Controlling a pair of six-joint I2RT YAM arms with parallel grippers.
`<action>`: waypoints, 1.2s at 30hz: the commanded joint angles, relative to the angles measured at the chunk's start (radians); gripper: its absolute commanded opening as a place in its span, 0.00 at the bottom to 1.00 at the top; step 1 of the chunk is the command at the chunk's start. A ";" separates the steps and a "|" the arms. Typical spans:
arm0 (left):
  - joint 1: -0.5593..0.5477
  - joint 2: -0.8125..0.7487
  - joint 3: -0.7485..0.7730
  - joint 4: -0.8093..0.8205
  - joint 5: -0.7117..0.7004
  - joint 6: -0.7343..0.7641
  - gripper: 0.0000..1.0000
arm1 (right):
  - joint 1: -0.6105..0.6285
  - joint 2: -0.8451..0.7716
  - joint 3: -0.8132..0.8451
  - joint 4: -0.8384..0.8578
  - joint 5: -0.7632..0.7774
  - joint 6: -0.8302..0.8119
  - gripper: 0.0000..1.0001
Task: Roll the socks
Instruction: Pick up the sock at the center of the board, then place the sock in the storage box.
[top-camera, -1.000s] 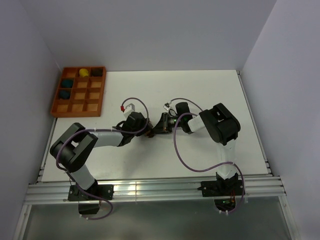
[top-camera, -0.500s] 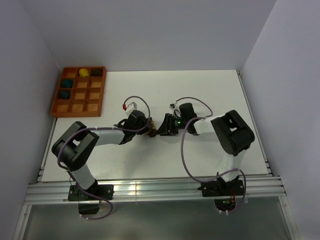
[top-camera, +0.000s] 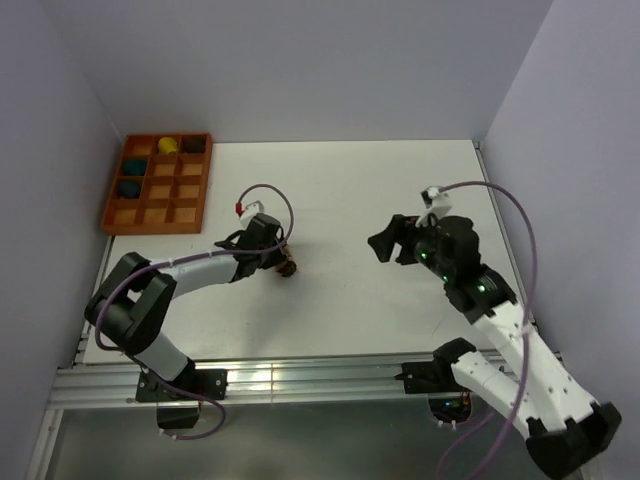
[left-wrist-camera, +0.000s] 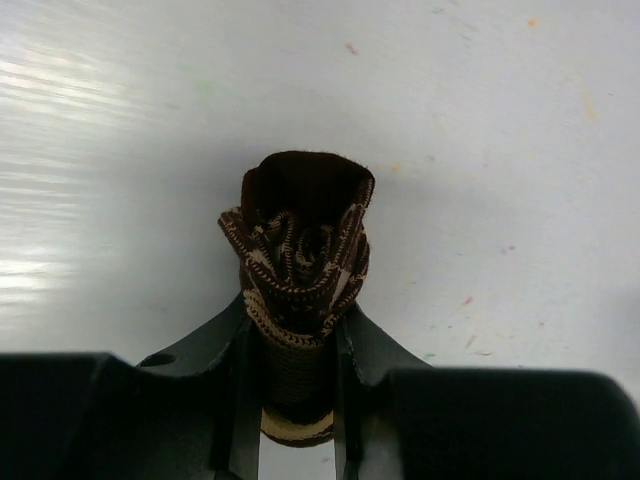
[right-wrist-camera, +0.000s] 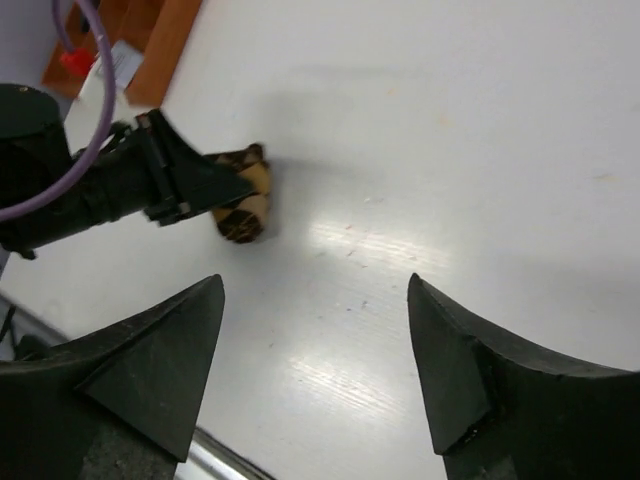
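A rolled brown and tan patterned sock (top-camera: 286, 266) sits on the white table (top-camera: 350, 180) left of centre. My left gripper (top-camera: 280, 262) is shut on it; in the left wrist view the roll (left-wrist-camera: 297, 255) stands between the two fingers (left-wrist-camera: 210, 345) and sticks out past them. My right gripper (top-camera: 392, 243) is open and empty, raised above the table to the right of the sock. In the right wrist view the sock (right-wrist-camera: 240, 205) and the left gripper lie at the upper left, well away from my right fingertips (right-wrist-camera: 205, 300).
An orange compartment tray (top-camera: 145, 212) stands at the back left, holding two dark teal rolls (top-camera: 131, 176), a yellow roll (top-camera: 167, 145) and a dark roll (top-camera: 193, 144). The table's front rail (top-camera: 300, 375) runs along the near edge.
My right gripper let go of the sock, opened and pulled back to the right and up. My left gripper keeps the rolled sock and has shifted slightly left.
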 joint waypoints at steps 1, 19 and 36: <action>0.058 -0.107 0.058 -0.151 -0.046 0.081 0.00 | -0.008 -0.149 0.059 -0.231 0.227 -0.044 0.82; 0.570 -0.126 0.408 -0.378 -0.042 0.272 0.01 | -0.008 -0.398 0.141 -0.337 0.430 -0.123 1.00; 0.727 0.200 0.540 -0.218 -0.148 0.310 0.00 | -0.008 -0.423 0.056 -0.296 0.414 -0.143 1.00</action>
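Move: With the rolled sock already pinched in my left hand, the box's front-right compartment lies about 30 cm to the left, 16 cm ahead and a couple of cm below that hand. At about the same height are the dark roll, 38 cm ahead and 30 left, the yellow roll, 38 ahead and 39 left, and the nearer teal roll, 23 ahead and 47 left. From my right hand the compartment is some 56 cm left, 22 ahead and 20 below. I carry the pinched sock in my left hand in an arc, about 31 cm left and 15 forward, rising some 14 cm and then sinking 8 towards the front-right compartment, the hand swinging 35 degrees counter-clockwise. My empty right hand draws off right, also up and back, turning clockwise and opening fully. ##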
